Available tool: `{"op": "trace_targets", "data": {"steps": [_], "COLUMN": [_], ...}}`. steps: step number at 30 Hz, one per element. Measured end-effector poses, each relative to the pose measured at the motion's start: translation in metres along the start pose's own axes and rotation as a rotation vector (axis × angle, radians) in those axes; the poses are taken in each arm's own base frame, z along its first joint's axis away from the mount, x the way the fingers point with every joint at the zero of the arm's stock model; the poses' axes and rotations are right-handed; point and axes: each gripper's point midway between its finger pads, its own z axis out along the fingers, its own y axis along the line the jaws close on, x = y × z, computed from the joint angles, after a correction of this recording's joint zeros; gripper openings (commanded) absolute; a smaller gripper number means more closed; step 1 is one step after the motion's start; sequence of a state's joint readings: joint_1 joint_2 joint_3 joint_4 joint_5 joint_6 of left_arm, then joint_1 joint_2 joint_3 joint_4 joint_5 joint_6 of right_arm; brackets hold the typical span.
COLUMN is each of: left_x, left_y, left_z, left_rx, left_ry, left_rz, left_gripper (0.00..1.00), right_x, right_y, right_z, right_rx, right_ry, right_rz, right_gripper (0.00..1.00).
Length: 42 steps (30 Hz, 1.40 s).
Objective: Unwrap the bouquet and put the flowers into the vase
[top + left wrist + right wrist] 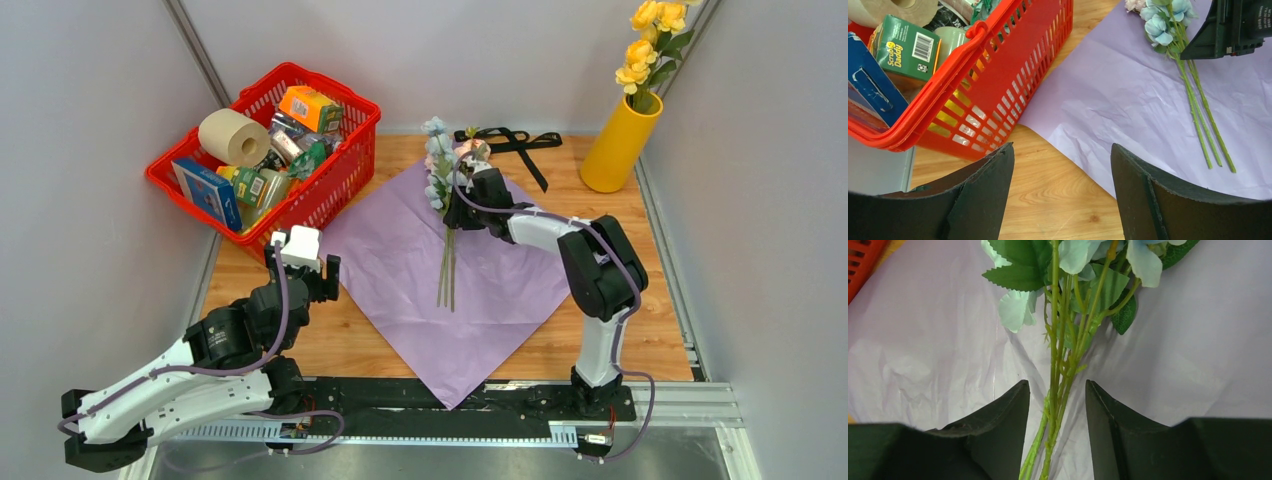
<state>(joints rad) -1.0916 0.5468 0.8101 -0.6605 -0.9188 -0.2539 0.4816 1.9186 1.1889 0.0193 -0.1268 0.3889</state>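
Observation:
The bouquet lies unwrapped: its lilac wrapping paper (400, 270) is spread flat on the table, and the flowers (440, 165) rest on it with green stems (446, 270) pointing toward me. My right gripper (462, 212) is low over the stems just below the blooms. In the right wrist view its open jaws (1057, 390) straddle the stems (1055, 355) with a gap on each side. The mustard-yellow vase (618, 145) stands at the back right and holds yellow blooms (650, 40). My left gripper (1062, 160) is open and empty above bare wood at the paper's left corner.
A red basket (340, 170) of groceries and a paper roll (232, 135) stands at the back left, close to my left gripper. The black ribbon (515, 142) lies loose at the back edge of the paper. Grey walls enclose the table.

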Motion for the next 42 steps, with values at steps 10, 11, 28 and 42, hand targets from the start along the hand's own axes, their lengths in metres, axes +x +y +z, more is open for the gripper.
{"op": "trace_targets", "data": {"steps": [10, 11, 28, 42], "left_x": [0.000, 0.000, 0.000, 0.000], "left_y": [0.001, 0.001, 0.001, 0.001], "left_z": [0.000, 0.000, 0.000, 0.000], "left_rx": [0.000, 0.000, 0.000, 0.000], "left_ry": [-0.002, -0.002, -0.002, -0.002], "left_rz": [0.000, 0.000, 0.000, 0.000], "left_gripper": [0.79, 0.79, 0.79, 0.79], "right_x": [0.000, 0.000, 0.007, -0.040], "right_y": [0.003, 0.003, 0.001, 0.028], "right_z": [0.005, 0.006, 0.010, -0.049], "right_rx": [0.017, 0.019, 0.050, 0.002], "right_ry": [-0.008, -0.008, -0.003, -0.161], "right_rz": [-0.012, -0.013, -0.036, -0.051], "right_gripper": [0.41, 0.41, 0.00, 0.00]}}
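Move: The stem of the blue flowers runs between my half-open right fingers, about 2 cm below them and barely 1 cm to the left. The peach flower lies some 14 cm ahead and 5 cm to the right, and the black ribbon about 17 cm ahead and 14 cm to the right, both a few centimetres below the hand. From my idle left hand, the stem is roughly 22 cm ahead, 21 cm to the right and 23 cm down. I ease my right hand down about 1.5 cm over the purple paper, shut the fingers and pinch the blue flowers' stem just below its leaves. Then I lift it some 8 cm almost straight up, drawing back about 1 cm, while the wrist tips the fingers up by around 10 degrees. ##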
